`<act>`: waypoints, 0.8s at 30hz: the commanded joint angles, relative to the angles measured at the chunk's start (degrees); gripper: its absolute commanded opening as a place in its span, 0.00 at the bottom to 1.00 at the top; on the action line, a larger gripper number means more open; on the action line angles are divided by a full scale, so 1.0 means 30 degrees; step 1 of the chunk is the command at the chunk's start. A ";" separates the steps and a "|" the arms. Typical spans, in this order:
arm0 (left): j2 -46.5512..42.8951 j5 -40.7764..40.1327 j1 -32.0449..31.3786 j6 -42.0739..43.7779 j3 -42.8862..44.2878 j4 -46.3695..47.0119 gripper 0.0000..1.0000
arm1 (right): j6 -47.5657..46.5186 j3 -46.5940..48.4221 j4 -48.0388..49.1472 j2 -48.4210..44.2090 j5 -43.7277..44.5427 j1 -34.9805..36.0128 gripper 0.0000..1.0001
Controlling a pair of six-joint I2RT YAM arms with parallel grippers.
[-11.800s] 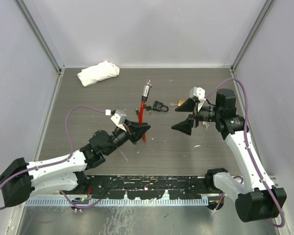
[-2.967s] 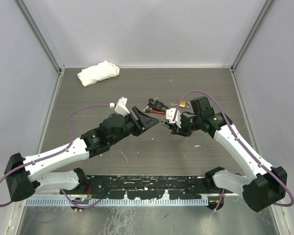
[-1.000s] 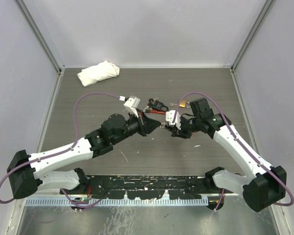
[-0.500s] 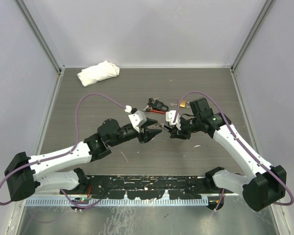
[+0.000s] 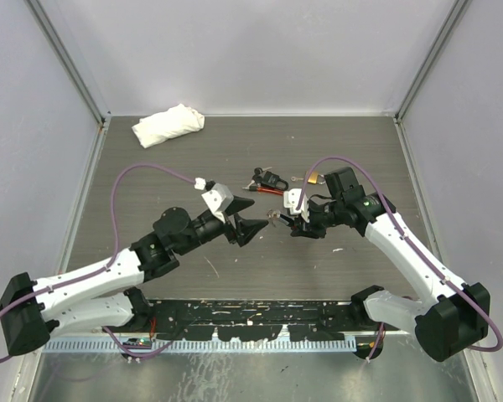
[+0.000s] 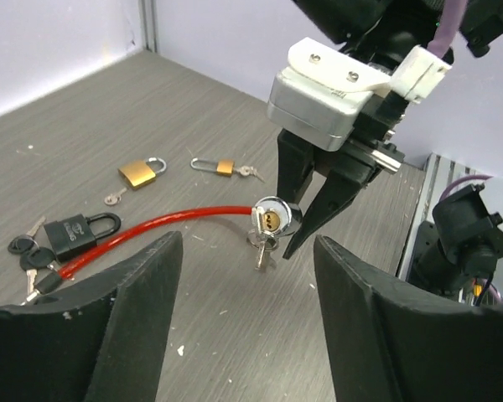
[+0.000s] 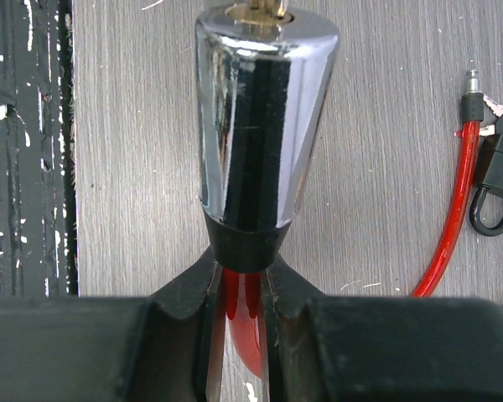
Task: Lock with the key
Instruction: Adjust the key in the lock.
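A red cable lock's chrome head [image 5: 274, 219] is held a little above the table, with my right gripper [image 5: 292, 219] shut on the red cable [image 7: 243, 310] just behind the head [image 7: 264, 126]. A key [image 6: 261, 248] on a small ring hangs at the brass keyhole in the head's face [image 6: 275, 218]. My left gripper [image 5: 258, 213] is open and empty. It faces the keyhole from a short way off, its fingers [image 6: 134, 318] wide apart on either side of the key. The rest of the cable [image 6: 151, 224] trails to the far side.
A black padlock [image 6: 80, 234] with keys [image 6: 29, 251] lies by the cable's far end. Beyond it are a brass padlock [image 6: 141, 173] and a smaller one [image 6: 222, 167]. A white cloth [image 5: 168, 125] lies at the back left. Grey walls enclose the table.
My left gripper has opened, let go of the key and drawn back to the left, away from the lock head. The right gripper has come down and closed on the red cable.
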 commanded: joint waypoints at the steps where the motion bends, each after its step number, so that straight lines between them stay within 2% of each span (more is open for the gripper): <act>1: 0.0563 0.1688 0.1085 -0.1291 0.2121 -0.1227 0.62 | -0.0124 0.0965 0.0685 -0.0331 -0.0548 -0.0014 0.01; 8: 0.2042 0.5915 0.2580 -0.3239 0.3394 -0.1329 0.55 | -0.0179 0.0903 0.0612 -0.0382 -0.0548 0.0001 0.01; 18: 0.3059 0.6933 0.2596 -0.3456 0.4066 -0.1589 0.40 | -0.0215 0.0878 0.0583 -0.0400 -0.0549 -0.0001 0.01; 21: 0.3224 0.6964 0.2624 -0.3174 0.4207 -0.1741 0.33 | -0.0216 0.0879 0.0597 -0.0403 -0.0549 -0.0010 0.01; 24: 0.3426 0.7188 0.2732 -0.2798 0.4283 -0.1895 0.21 | -0.0237 0.0862 0.0568 -0.0379 -0.0520 -0.0012 0.01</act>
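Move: The key, standing in the lock's end face, is about 4 cm to the left hand's right, level in reach and some 2 cm lower; the lock head is about 7 cm right, 1 cm back and 3 cm lower. The black padlock lies about 12 cm ahead, 4 cm right and 15 cm below. From the right hand, gripping the cable behind the lock head, the key is roughly 6 cm left, 2 cm ahead and 3 cm higher. Left hand reaches about 3 cm right onto the key, rolling some 15 degrees, fingers narrowing around its bow. ##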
